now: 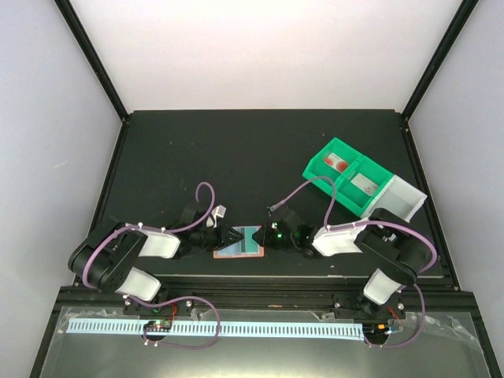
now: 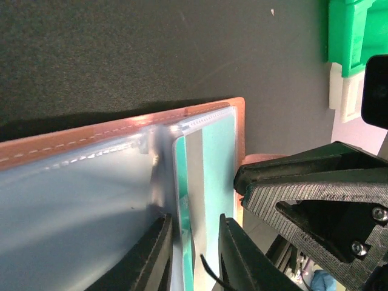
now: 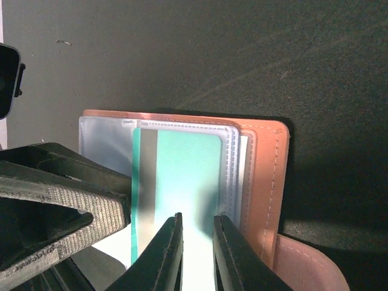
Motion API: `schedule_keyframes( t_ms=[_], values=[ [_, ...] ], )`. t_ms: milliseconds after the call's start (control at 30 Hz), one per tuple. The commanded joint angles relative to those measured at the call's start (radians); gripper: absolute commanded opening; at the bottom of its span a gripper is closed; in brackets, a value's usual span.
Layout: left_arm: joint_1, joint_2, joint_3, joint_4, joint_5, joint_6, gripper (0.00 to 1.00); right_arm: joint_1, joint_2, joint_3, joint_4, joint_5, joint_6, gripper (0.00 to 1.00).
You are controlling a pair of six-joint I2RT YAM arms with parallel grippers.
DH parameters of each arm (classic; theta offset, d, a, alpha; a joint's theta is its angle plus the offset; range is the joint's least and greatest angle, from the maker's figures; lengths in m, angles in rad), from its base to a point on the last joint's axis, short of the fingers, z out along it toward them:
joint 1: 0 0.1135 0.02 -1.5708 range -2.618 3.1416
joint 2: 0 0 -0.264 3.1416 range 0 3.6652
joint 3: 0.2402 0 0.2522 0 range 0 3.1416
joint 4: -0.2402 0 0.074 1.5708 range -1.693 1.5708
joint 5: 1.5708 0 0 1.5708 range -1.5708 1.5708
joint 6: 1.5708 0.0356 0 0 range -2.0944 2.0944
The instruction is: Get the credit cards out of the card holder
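The salmon-pink card holder (image 1: 236, 256) lies open near the table's front edge, between both grippers. Its clear sleeves hold the credit cards. A teal card with a grey stripe (image 3: 188, 170) is uppermost, and a pale card edge shows beneath it. In the left wrist view my left gripper (image 2: 194, 242) straddles the raised edge of the teal card (image 2: 218, 157) and its sleeve, with its jaws still a little apart. My right gripper (image 3: 197, 242) hangs over the card's face with a narrow gap and nothing between its fingers. The holder's snap tab (image 3: 303, 267) lies at the right.
A green compartment bin (image 1: 358, 181) with a white end piece stands at the back right and holds small items. The two grippers' fingers are close together over the holder. The table's front edge runs just in front of the holder.
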Motion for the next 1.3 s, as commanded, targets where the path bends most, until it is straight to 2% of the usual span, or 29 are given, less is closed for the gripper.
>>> schedule_keyframes(
  t_ms=[0,233,933,1267],
  values=[
    [0.003,0.021,-0.004,0.062,0.024,-0.012,0.20,-0.002,0.039,-0.025,-0.002,-0.012,0.008,0.18],
    [0.003,0.023,-0.012,0.077,0.022,-0.024,0.02,-0.002,0.036,-0.025,-0.016,-0.004,0.007,0.17],
    [0.053,-0.064,-0.018,-0.048,0.010,0.033,0.01,-0.004,0.019,-0.039,-0.070,0.050,0.007,0.16],
    [0.070,-0.060,-0.012,-0.047,0.047,0.047,0.02,-0.005,0.017,-0.037,-0.072,0.050,0.004,0.16]
  ],
)
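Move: The turquoise card's middle lies about 3 cm right of the left hand, 1 cm back and 1 cm below; the card's left edge is right by its fingertips. The open holder's middle is level with that hand sideways, 1 cm back, 2 cm down. From the right hand, the card's middle is roughly 1 cm left, 1 cm back and 1 cm down. The left hand shuts its fingers at the turquoise card's left edge, then eases about 1 cm left and up. ##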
